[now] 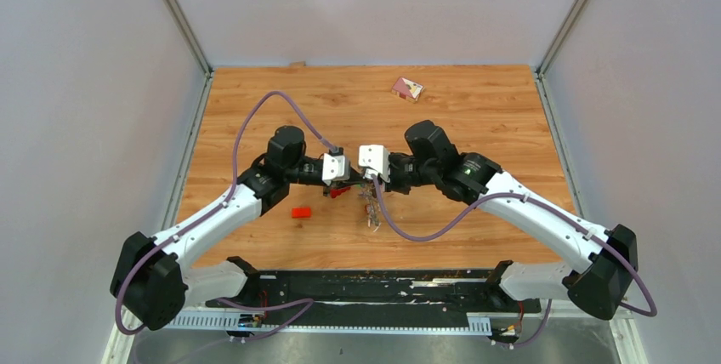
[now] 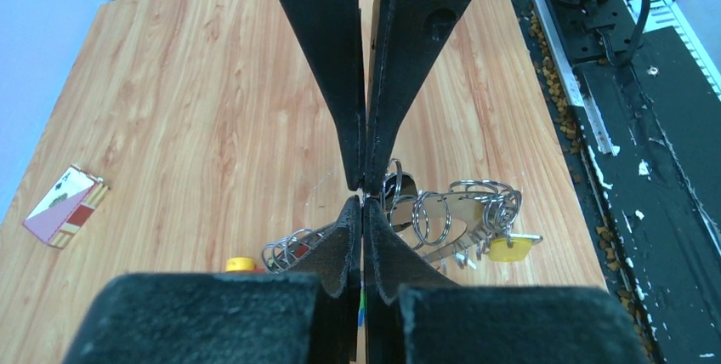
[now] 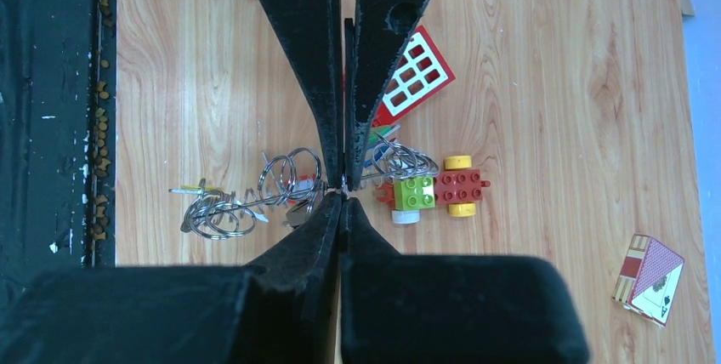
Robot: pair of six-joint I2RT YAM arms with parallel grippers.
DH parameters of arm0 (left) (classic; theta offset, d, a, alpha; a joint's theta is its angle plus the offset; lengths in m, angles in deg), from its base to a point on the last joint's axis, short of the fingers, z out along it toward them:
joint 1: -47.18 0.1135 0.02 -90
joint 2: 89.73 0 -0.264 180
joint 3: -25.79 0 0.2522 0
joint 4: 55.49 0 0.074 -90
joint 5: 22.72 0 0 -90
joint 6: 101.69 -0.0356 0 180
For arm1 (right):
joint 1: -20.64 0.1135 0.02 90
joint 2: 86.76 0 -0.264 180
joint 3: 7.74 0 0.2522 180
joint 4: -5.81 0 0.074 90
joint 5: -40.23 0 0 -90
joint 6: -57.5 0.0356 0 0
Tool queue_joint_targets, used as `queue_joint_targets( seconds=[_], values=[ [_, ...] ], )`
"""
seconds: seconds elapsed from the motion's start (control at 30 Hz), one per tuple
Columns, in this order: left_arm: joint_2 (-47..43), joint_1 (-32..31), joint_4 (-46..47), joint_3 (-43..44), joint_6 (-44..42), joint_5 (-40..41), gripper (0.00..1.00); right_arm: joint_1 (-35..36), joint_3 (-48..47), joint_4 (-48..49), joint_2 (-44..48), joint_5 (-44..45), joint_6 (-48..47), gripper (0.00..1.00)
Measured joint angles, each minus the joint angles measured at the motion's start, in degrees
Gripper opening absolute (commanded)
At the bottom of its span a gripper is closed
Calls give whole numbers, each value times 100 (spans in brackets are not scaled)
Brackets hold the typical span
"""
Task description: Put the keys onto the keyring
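Note:
The keyring (image 3: 223,213) is a thin wire hoop strung with small silver rings; it is held up above the table at the tips of the grippers, also in the left wrist view (image 2: 442,215) and from above (image 1: 371,207). A yellow-headed key (image 2: 508,249) hangs at one end. Green and blue key heads (image 3: 380,136) show beside the other arm's fingers. My right gripper (image 3: 343,194) is shut, with the hoop's wire running right through its tips. My left gripper (image 2: 364,204) meets it tip to tip and is shut, with nothing visible between its jaws. From above the left gripper (image 1: 347,179) and right gripper (image 1: 367,179) almost touch.
A red-and-yellow toy car (image 3: 438,187) with a green brick sits just past the grippers, a red window piece (image 3: 412,75) behind it. A red brick (image 1: 301,212) lies to the left. A card box (image 1: 406,88) rests at the far side. The black base rail (image 1: 374,292) runs along the near edge.

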State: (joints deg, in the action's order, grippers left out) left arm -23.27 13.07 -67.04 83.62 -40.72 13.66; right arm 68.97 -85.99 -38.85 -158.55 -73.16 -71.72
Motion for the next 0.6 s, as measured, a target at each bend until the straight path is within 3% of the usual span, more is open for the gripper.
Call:
queue_joint_targets(
  seconds=[0.33, 0.6],
  values=[
    [-125, 210, 938, -240, 780, -330, 0, -428, 173, 293, 420, -415, 177, 31],
    [-125, 323, 2483, -699, 1921, -713, 0, -822, 387, 396, 957, -1082, 160, 40]
  ],
)
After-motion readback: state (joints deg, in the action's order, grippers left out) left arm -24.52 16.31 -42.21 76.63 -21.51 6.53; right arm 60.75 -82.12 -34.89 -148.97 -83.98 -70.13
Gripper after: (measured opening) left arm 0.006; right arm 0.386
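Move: Both hands' fingertips all but meet on the keyring's upper edge; from either hand its middle hangs about 3 cm below and 2 cm back, level sideways. On the table some 18 cm below both, the toy car stands about 7 cm ahead with no sideways offset. From both, the red window frame lies roughly 5 cm ahead and 8 cm left, about 19 cm down, and the red brick about 2 cm back, 15 cm left and 19 cm down. Upward and out to its right, the right hand comes free of the keyring, its fingers opening to about two fifths as it rises roughly 4.5 cm and draws some 2.5 cm away from the left fingers. The left hand keeps its pinch and lifts the keyring about 3 cm; both hands' fingers tip up by around 10 degrees. ##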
